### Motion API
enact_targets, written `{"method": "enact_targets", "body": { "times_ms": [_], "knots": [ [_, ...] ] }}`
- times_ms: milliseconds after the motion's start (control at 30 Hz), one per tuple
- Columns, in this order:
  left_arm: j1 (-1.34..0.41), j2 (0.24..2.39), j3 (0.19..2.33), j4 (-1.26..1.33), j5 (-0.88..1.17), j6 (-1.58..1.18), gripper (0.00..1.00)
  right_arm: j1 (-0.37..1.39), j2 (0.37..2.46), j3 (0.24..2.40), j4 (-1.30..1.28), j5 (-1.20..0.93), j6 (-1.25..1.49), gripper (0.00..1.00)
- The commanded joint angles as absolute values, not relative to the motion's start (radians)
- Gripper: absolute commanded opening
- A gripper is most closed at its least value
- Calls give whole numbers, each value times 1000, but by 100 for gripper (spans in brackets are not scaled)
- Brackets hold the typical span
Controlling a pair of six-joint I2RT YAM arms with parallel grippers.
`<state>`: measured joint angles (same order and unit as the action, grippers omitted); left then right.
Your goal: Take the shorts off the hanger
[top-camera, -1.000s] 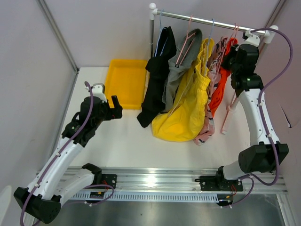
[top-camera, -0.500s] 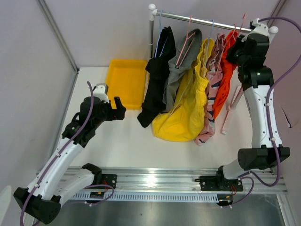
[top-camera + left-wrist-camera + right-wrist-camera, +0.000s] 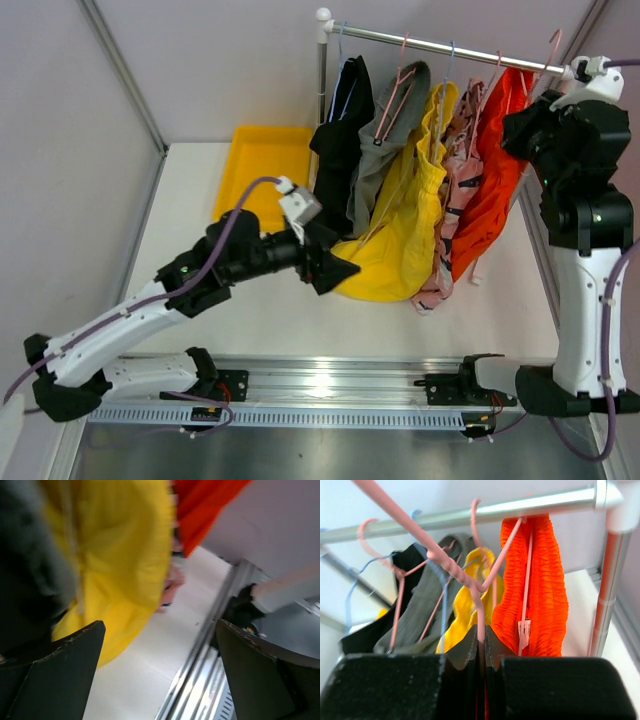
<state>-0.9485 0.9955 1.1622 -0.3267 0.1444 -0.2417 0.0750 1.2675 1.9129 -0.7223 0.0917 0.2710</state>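
Four shorts hang in a row on the rack rail (image 3: 440, 45): black (image 3: 338, 140), grey (image 3: 385, 140), bright yellow (image 3: 400, 235) and pink patterned (image 3: 455, 185); the orange-red (image 3: 495, 175) pair is lifted off it. My right gripper (image 3: 528, 100) (image 3: 481, 635) is shut on one shoulder wire of a pink hanger (image 3: 470, 577) that carries the orange-red shorts (image 3: 540, 590). Its hook (image 3: 555, 40) stands above the rail at the right end. My left gripper (image 3: 335, 270) (image 3: 160, 670) is open and holds nothing, low beside the hem of the yellow shorts (image 3: 115, 555).
A yellow tray (image 3: 262, 175) lies on the table at the back left. The rack's upright posts (image 3: 322, 70) (image 3: 606, 595) stand at either end of the rail. The metal base rail (image 3: 330, 385) runs along the near edge.
My left arm has swung right from beside the tray to under the black and yellow shorts. My right arm has risen and shifted right, carrying the hanger and the orange-red shorts up.
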Motion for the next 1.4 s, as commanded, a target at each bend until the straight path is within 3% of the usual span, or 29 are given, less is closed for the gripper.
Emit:
{"method": "enact_targets", "body": {
  "times_ms": [0, 300, 833, 1000, 1100, 1167, 1200, 1233, 1267, 1300, 1367],
  "knots": [
    [-1118, 1086, 1213, -177, 192, -167, 99, 109, 1151, 1888, -698, 74, 330, 0],
    [-1351, 1342, 1262, 80, 66, -101, 99, 135, 1046, 1853, -876, 80, 411, 0],
    [-1407, 1606, 1488, 166, 35, -92, 99, 137, 965, 1782, -888, 54, 440, 0],
    [-1407, 1674, 1529, 182, 67, -109, 94, 137, 973, 1787, -871, 55, 431, 0],
    [-1407, 1701, 1539, 204, 71, -118, 86, 137, 977, 1792, -865, 54, 434, 0],
    [-1407, 1712, 1548, 215, 69, -123, 75, 137, 979, 1792, -859, 48, 436, 0],
    [-1407, 1723, 1552, 215, 68, -123, 66, 137, 979, 1792, -856, 49, 436, 0],
    [-1407, 1727, 1561, 212, 64, -123, 49, 137, 980, 1793, -856, 49, 436, 0],
    [-1407, 1732, 1563, 213, 57, -124, 42, 137, 980, 1795, -856, 49, 436, 0],
    [-1407, 1733, 1563, 218, 43, -126, 28, 137, 983, 1796, -857, 48, 436, 0],
    [-1407, 1730, 1555, 224, 19, -129, 9, 137, 982, 1796, -856, 48, 439, 0]
  ]
}}
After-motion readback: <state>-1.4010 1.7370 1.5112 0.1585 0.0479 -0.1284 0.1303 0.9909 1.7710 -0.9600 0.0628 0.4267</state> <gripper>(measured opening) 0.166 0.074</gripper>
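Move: The red shorts, on the pink hanger still gripped by the right hand, have their middle about 28 cm to the left hand's right and 14 cm ahead, nearly level in height. Nearer are the yellow shorts, 13 cm right and 11 ahead, and the patterned pair, 21 right and 13 ahead. From the right hand the red shorts' middle is about 17 cm below and 3 ahead, and the rail's right end 8 ahead and 7 right. The red shorts are drawn back and slightly down, about 10 cm away from the rail, by the right hand, which keeps its grip on the hanger, then stays put. Meanwhile the wide-open left hand sweeps some 25 cm right and 9 back, sinking slightly and turning about 20 degrees clockwise, along the robot side of the yellow and patterned shorts; near the end its fingers close, pinching a fold of the red cloth. ##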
